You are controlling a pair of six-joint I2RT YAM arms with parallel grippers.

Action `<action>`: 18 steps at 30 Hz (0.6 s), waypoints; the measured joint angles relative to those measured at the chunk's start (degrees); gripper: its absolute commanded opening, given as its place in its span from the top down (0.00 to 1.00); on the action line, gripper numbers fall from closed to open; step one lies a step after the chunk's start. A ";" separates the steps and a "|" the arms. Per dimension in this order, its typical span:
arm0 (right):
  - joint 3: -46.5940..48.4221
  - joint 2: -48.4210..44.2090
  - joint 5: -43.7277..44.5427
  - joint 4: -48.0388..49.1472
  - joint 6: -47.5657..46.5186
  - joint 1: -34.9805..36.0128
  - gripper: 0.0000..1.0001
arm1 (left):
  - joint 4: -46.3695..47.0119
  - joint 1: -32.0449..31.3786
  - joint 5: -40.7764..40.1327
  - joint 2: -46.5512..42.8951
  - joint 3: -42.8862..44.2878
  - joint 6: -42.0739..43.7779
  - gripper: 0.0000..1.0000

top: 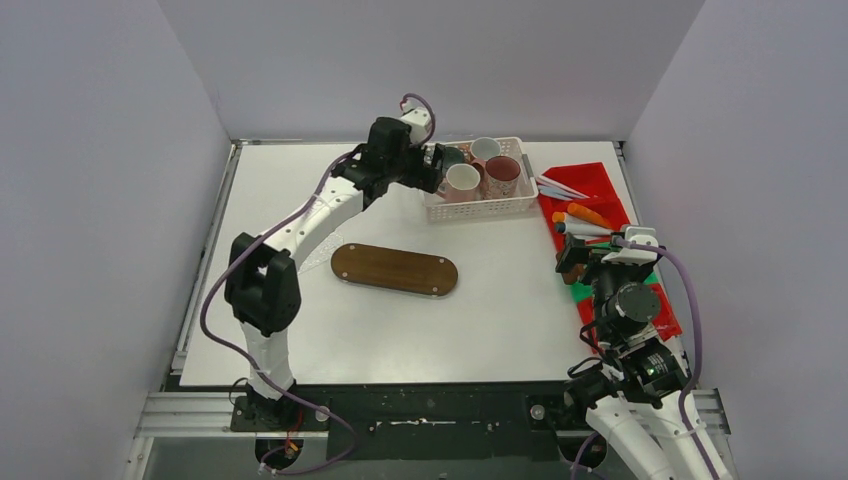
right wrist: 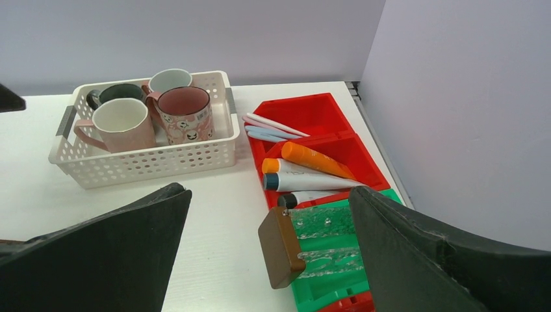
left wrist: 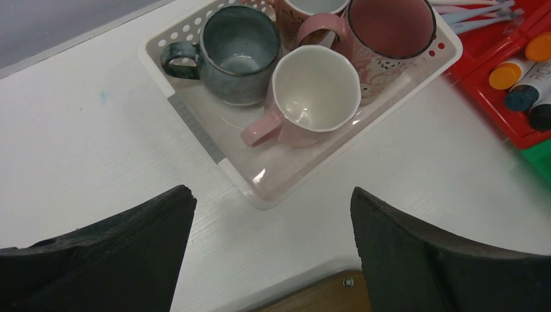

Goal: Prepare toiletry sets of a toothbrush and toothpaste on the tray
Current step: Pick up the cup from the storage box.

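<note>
Several mugs stand in a white basket [top: 478,207]: a dark green one [left wrist: 239,52], a pinkish-white one [left wrist: 315,94], a maroon patterned one [left wrist: 390,32] and a white one [right wrist: 170,79]. My left gripper [left wrist: 269,195] hovers open just short of the basket's near corner, nothing between its fingers [left wrist: 136,240]. The oval wooden tray [top: 395,268] lies bare mid-table. Slim toothbrushes [right wrist: 273,125] and toothpaste tubes [right wrist: 312,170] lie in red bins [top: 590,185] on the right. My right gripper [right wrist: 266,192] stands open near those bins.
A brown block on clear plates [right wrist: 282,247] sits over a green bin [right wrist: 331,273] right in front of my right gripper. Grey walls close in the table's back and sides. The left arm [top: 300,225] stretches across above the tray's left end.
</note>
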 measured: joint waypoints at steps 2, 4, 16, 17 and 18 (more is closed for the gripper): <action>0.00 0.11 -0.13 0.00 0.00 0.00 0.00 | -1.11 -0.31 0.04 2.73 3.67 0.09 0.16; 0.00 0.55 -0.15 0.00 0.00 0.00 0.00 | -1.92 -0.39 0.02 5.31 7.04 0.09 0.18; 0.00 2.08 -0.11 -0.31 -0.02 0.00 0.00 | -8.76 -0.37 0.11 24.68 28.39 0.15 0.32; 0.00 2.08 -0.11 -0.33 -0.02 0.00 0.00 | -9.20 -0.39 0.15 26.03 29.90 0.20 0.33; 0.00 2.08 -0.11 -0.37 -0.02 0.00 0.00 | -10.08 -0.44 0.24 27.69 31.93 0.26 0.34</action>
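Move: The pale pink cup in the storage box sits about 8 cm ahead of the left hand, 11 cm to its right and 17 cm below. The grey-green cup stands some 8 cm beyond the pale pink cup and 3 cm to its left; the dark-rimmed pink cup is roughly 9 cm to the pale pink cup's right and 2 cm farther out. From the right hand, the pale pink cup lies about 30 cm ahead, 23 cm left and 22 cm below. Towards the pale pink cup and its handle, the left hand first runs level, forward and to the right, then sinks steeply while still going the same way, ending about 7 cm farther forward, 5 cm to the right and 7 cm lower. The fingers narrow partway but remain well open, and tip slightly further down; no touch shows yet. ##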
